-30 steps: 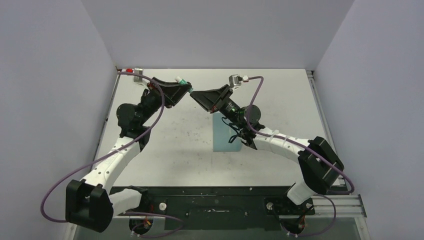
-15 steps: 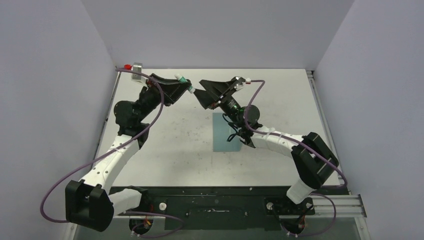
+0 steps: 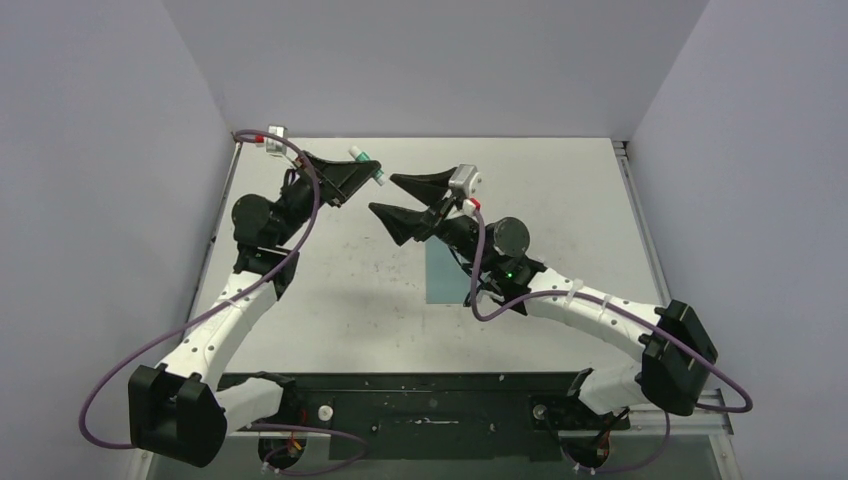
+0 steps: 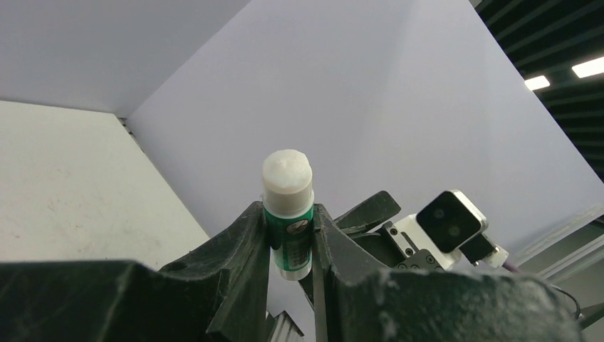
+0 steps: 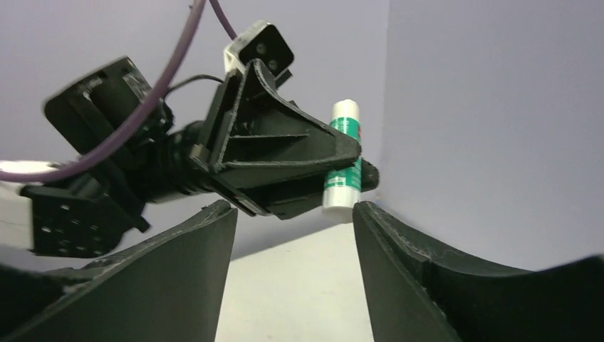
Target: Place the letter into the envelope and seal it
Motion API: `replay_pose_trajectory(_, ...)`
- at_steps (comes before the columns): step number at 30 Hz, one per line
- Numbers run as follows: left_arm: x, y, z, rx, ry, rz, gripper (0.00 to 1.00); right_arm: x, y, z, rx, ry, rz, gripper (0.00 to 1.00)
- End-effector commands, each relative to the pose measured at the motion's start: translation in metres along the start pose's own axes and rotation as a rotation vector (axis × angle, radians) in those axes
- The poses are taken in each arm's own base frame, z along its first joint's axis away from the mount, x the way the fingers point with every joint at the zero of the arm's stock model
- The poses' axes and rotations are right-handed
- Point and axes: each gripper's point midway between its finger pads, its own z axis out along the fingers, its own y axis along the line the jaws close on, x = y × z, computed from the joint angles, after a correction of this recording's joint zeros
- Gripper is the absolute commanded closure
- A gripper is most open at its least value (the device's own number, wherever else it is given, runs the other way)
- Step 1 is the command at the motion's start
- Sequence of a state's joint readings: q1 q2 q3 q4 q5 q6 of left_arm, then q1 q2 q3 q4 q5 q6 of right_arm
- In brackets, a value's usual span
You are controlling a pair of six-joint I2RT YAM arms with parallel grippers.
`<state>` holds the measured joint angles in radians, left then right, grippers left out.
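Observation:
The teal envelope (image 3: 446, 278) lies flat at mid-table, its right side covered by my right arm. No letter shows in any view. My left gripper (image 3: 366, 172) is raised at the back left, shut on a small white-and-green glue tube (image 3: 361, 160). In the left wrist view the glue tube (image 4: 288, 214) stands upright between the fingers (image 4: 249, 235), white end up. My right gripper (image 3: 381, 193) hangs open just right of it with nothing between its fingers. In the right wrist view the glue tube (image 5: 342, 158) and left gripper (image 5: 285, 153) sit beyond the open right gripper (image 5: 288, 212).
White walls close the table (image 3: 340, 290) on the left, back and right. A black rail (image 3: 420, 385) with both arm bases runs along the near edge. A metal strip (image 3: 640, 230) borders the right side.
My right gripper, earlier shut at the tube's end, has opened, rolled over and drawn back slightly. The left gripper kept the glue tube and stayed almost in place.

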<state>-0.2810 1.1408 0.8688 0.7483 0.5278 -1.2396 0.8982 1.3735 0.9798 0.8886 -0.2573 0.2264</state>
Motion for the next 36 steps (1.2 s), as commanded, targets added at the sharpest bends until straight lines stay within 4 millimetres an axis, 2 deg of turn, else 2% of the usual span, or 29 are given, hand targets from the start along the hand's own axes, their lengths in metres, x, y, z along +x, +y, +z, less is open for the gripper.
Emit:
replay_pose_trajectory(1, -0.005, -0.014, 0.002, 0.017, -0.01, -0.024, 1.0, -0.01, -0.021, 0.003, 0.034, -0.007, -0.347, 0.41)
replay_pose_trajectory(9, -0.002, -0.014, 0.004, 0.017, 0.018, -0.024, 1.0, -0.007, -0.022, 0.009, 0.025, -0.026, -0.39, 0.44)
replay_pose_trajectory(16, 0.001, -0.012, 0.005, 0.018, 0.035, -0.026, 1.0, -0.007, -0.021, 0.013, 0.019, -0.031, -0.387, 0.68)
replay_pose_trajectory(20, 0.004, -0.01, 0.004, 0.011, 0.046, -0.031, 1.0, -0.007, -0.023, 0.013, 0.028, -0.036, -0.364, 0.7)
replay_pose_trajectory(23, 0.003, -0.01, 0.005, 0.019, 0.042, -0.028, 1.0, -0.009, -0.025, 0.015, 0.047, -0.05, -0.306, 0.78)
replay_pose_trajectory(26, 0.002, -0.012, 0.005, 0.035, 0.037, -0.01, 1.0, -0.016, -0.03, 0.018, 0.074, -0.094, -0.115, 0.84)
replay_pose_trajectory(29, 0.001, -0.017, 0.004, 0.078, 0.02, 0.038, 1.0, -0.022, -0.051, 0.022, 0.151, -0.13, 0.234, 0.94)
replay_pose_trajectory(31, -0.001, -0.024, 0.002, 0.121, 0.001, 0.093, 1.0, -0.03, -0.062, 0.019, 0.158, -0.189, 0.484, 0.95)
replay_pose_trajectory(36, -0.003, -0.027, 0.001, 0.167, -0.019, 0.204, 1.0, -0.03, -0.076, 0.012, 0.15, -0.255, 0.905, 0.95)
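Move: The glue stick is already pinched at its middle in the left hand, its axis sloping up and to the left. From the open right hand, its middle lies about 5 cm ahead, 3 cm left and 1 cm higher; its white bottom end is only some 3 cm ahead, 1 cm left and 1 cm below. The envelope lies on the table about 13 cm ahead of the right hand, 15 cm to its right and 40 cm below. The glue stick's white bottom end is taken by the right hand, which goes about 3 cm forward and 2 cm down while rolling back some 20 degrees, closes on that end, then rolls about 50 degrees the other way (clockwise looking along its fingers) as it edges forward. The left hand keeps its pinch, sinking about 1.5 cm, then easing 1 cm forward and partly back up. ##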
